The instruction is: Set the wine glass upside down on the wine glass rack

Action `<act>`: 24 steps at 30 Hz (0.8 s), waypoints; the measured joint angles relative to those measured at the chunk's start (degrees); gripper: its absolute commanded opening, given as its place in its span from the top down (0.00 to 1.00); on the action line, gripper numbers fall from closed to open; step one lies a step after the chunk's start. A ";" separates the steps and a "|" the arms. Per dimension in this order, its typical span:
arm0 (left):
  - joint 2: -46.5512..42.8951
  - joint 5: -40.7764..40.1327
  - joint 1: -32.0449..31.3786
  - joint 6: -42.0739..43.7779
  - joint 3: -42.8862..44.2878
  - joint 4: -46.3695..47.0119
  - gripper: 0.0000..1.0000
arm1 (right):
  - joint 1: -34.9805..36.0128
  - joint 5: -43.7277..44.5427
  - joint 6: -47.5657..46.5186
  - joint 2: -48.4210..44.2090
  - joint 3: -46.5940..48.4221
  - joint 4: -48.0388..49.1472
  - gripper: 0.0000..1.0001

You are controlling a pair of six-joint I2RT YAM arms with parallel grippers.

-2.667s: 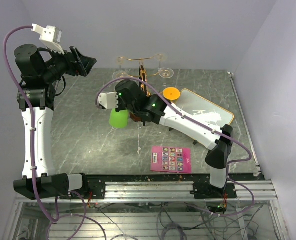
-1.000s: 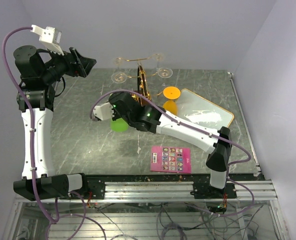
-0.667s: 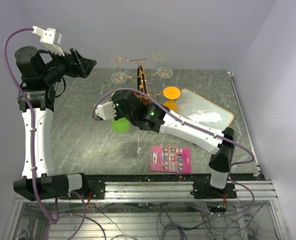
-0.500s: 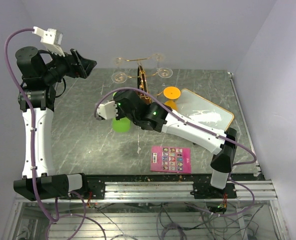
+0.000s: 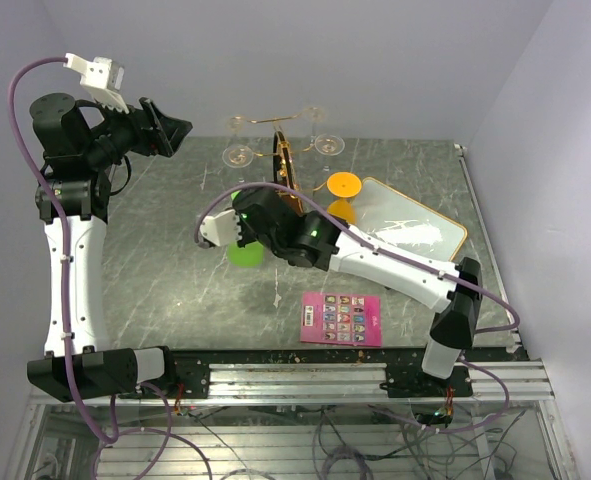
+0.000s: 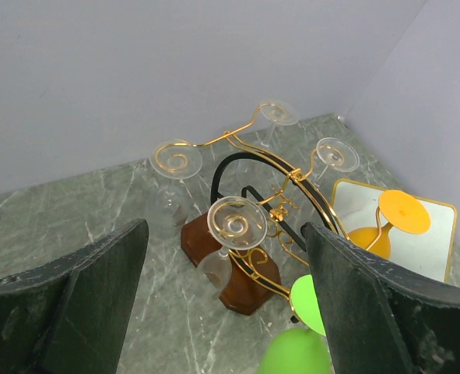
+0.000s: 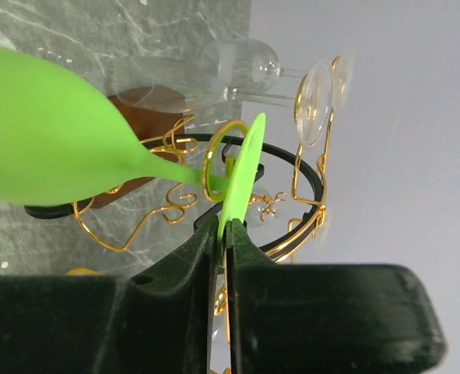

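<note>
The green wine glass (image 5: 243,252) hangs bowl down at the near left of the wine glass rack (image 5: 285,160). My right gripper (image 5: 243,222) is shut on the rim of its flat foot (image 7: 241,167). In the right wrist view the stem runs through a gold scroll loop (image 7: 214,160) of the rack, and the bowl (image 7: 43,148) lies beyond it. My left gripper (image 5: 170,128) is raised at the back left, open and holding nothing. In its wrist view the rack's brown base (image 6: 249,284) and the green glass (image 6: 296,354) lie below.
Clear wine glasses (image 5: 238,155) (image 5: 327,145) hang upside down on the rack's arms. An orange wine glass (image 5: 342,190) hangs upside down on the rack, by a white gold-rimmed tray (image 5: 415,235) to the right. A pink card (image 5: 342,318) lies near the front edge.
My right arm has swung its elbow to the right and turned the wrist. The green glass has shifted slightly right and toward the front. The left arm has not moved.
</note>
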 measured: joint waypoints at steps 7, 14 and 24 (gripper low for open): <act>0.00 0.00 0.00 0.11 0.00 0.00 0.08 | 0.39 -0.04 0.00 -0.85 -2.12 0.00 0.86; 0.00 0.00 0.00 0.50 -0.13 -0.02 0.08 | 0.44 -0.02 0.09 -1.57 -2.95 -0.11 0.76; 0.33 -0.70 0.00 1.97 -0.22 -0.07 0.09 | 0.42 -1.38 1.77 -3.89 -3.58 -1.86 0.52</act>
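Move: The right hand's fingertips are at the rim of the green goblet's foot, whose middle lies about 3 cm ahead and 2 cm to the left, level with them. The orange goblet's foot stands roughly 16 cm to the right and 4 cm ahead at a similar height, and the nearest clear glass's foot about 8 cm ahead, 3 cm to the left and 6 cm higher. From the left hand, the green foot is some 12 cm to the right, 4 cm back and 15 cm below. The right fingers open from nearly shut to a little under half wide and let go of the rim of the green goblet's upturned foot, while the hand first eases about 1 cm down and slightly back. It then draws back and to the right, some 2 cm away from the foot in all, rising a little again with the wrist hardly turning, so that the spread fingertips end just short of the disc. ##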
